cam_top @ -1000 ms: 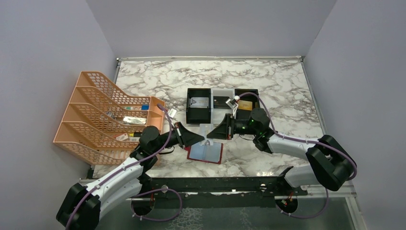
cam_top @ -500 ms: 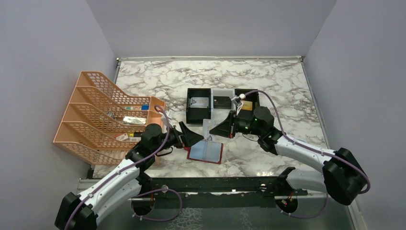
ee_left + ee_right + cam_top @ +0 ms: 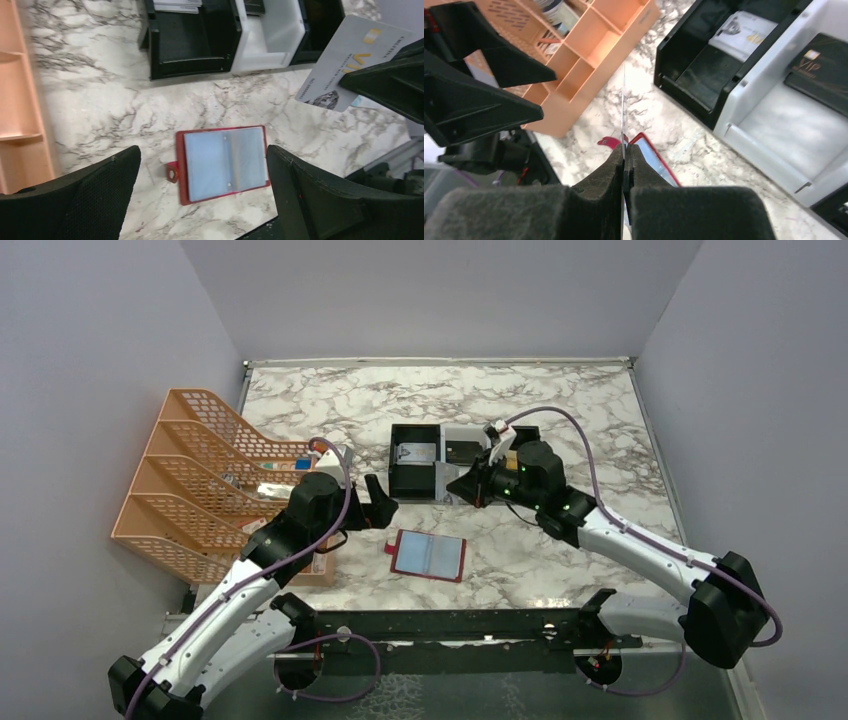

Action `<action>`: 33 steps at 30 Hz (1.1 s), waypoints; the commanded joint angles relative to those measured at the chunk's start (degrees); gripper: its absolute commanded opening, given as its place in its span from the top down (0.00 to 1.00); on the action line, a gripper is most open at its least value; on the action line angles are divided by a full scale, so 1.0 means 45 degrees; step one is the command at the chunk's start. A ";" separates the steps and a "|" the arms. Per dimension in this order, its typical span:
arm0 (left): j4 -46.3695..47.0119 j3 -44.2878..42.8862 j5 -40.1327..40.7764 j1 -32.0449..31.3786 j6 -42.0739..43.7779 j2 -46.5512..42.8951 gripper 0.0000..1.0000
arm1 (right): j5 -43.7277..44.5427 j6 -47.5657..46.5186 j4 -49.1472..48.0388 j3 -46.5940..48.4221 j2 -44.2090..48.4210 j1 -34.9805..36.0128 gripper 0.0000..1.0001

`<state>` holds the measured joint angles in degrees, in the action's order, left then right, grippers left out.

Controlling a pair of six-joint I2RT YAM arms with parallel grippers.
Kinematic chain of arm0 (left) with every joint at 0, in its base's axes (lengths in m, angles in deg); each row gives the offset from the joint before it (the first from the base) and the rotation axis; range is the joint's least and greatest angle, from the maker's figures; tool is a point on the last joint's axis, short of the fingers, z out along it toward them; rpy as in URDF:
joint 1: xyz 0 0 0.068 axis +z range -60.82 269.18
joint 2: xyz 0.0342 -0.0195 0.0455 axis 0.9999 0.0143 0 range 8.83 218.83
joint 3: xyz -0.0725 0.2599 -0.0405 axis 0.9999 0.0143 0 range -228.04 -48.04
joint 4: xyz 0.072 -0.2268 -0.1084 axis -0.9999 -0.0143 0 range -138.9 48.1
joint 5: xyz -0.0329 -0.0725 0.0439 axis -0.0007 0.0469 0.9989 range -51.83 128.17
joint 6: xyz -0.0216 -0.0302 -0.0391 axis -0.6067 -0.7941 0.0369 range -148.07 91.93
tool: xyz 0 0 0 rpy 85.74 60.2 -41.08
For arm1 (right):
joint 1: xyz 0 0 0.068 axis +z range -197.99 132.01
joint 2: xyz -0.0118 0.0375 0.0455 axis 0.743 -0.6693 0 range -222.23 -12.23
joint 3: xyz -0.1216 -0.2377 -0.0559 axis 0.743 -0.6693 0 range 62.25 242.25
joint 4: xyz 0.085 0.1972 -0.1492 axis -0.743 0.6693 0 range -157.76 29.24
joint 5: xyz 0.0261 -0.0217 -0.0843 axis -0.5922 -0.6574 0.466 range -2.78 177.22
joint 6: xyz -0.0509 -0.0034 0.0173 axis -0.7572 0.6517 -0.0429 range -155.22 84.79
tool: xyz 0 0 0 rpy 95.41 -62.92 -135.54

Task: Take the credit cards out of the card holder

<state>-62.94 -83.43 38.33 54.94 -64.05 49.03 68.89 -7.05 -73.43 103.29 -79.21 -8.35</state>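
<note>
The card holder (image 3: 430, 555) lies open and flat on the marble, red border around two pale blue panels, also below my left wrist (image 3: 222, 162). My left gripper (image 3: 378, 502) hangs above its left end, open and empty (image 3: 202, 150). My right gripper (image 3: 460, 486) is shut on a silvery-white credit card (image 3: 350, 60), held upright in the air just in front of the tray; the right wrist view shows that card edge-on (image 3: 623, 110) between the pads (image 3: 624, 150). Other credit cards lie in the tray: a silvery-white one (image 3: 744, 32) and a black one (image 3: 819, 70).
A black-and-white three-compartment tray (image 3: 440, 485) stands behind the card holder. An orange tiered file rack (image 3: 220, 480) with small items fills the left side, close to my left arm. The table's near edge runs just below the card holder.
My left gripper opened, let go of the card and drew back to the left. My right gripper kept the card and carried it back toward the tray.
</note>
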 commanded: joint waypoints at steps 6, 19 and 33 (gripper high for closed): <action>-0.1804 -0.1255 0.3326 -0.0013 0.2176 0.0445 0.01 | 0.5258 -0.4236 0.2369 0.2776 -0.1541 0.1617 0.99; -0.2089 -0.1221 0.5277 -0.0009 0.2074 -0.0709 0.01 | 0.8012 -0.7385 0.4340 0.7593 -0.6413 0.2598 0.99; -0.2192 -0.1235 0.5712 0.0026 0.2294 -0.1025 0.01 | 1.0204 -1.0706 0.5089 1.1106 -1.1003 0.2592 0.98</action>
<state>-72.40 -88.09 61.96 54.94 -54.61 44.82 107.89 -47.82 -51.03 151.05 -124.87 3.28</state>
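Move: The right hand, holding the card, is bound for the small card stack in the black tray's left compartment, about 16 cm ahead, 9 cm left and 15 cm below. The black card in the tray's white middle compartment lies some 15 cm ahead and 2 cm right; the open card holder is about 10 cm back and 5 cm left. From the empty left hand the card stack is roughly 17 cm ahead, 6 cm right and 15 cm below. The right hand keeps its shut pinch on the card and carries it forward about 14 cm and left about 7 cm towards the card stack, level at first and then sinking some 6 cm over the second half, while the wrist turns nearly 60 degrees so the fingers swing from mostly left to more forward and steeper down. Meanwhile the left hand, empty and wide open, draws off some 8 cm to the left towards the orange organiser, turning a little counter-clockwise and ending slightly higher. ##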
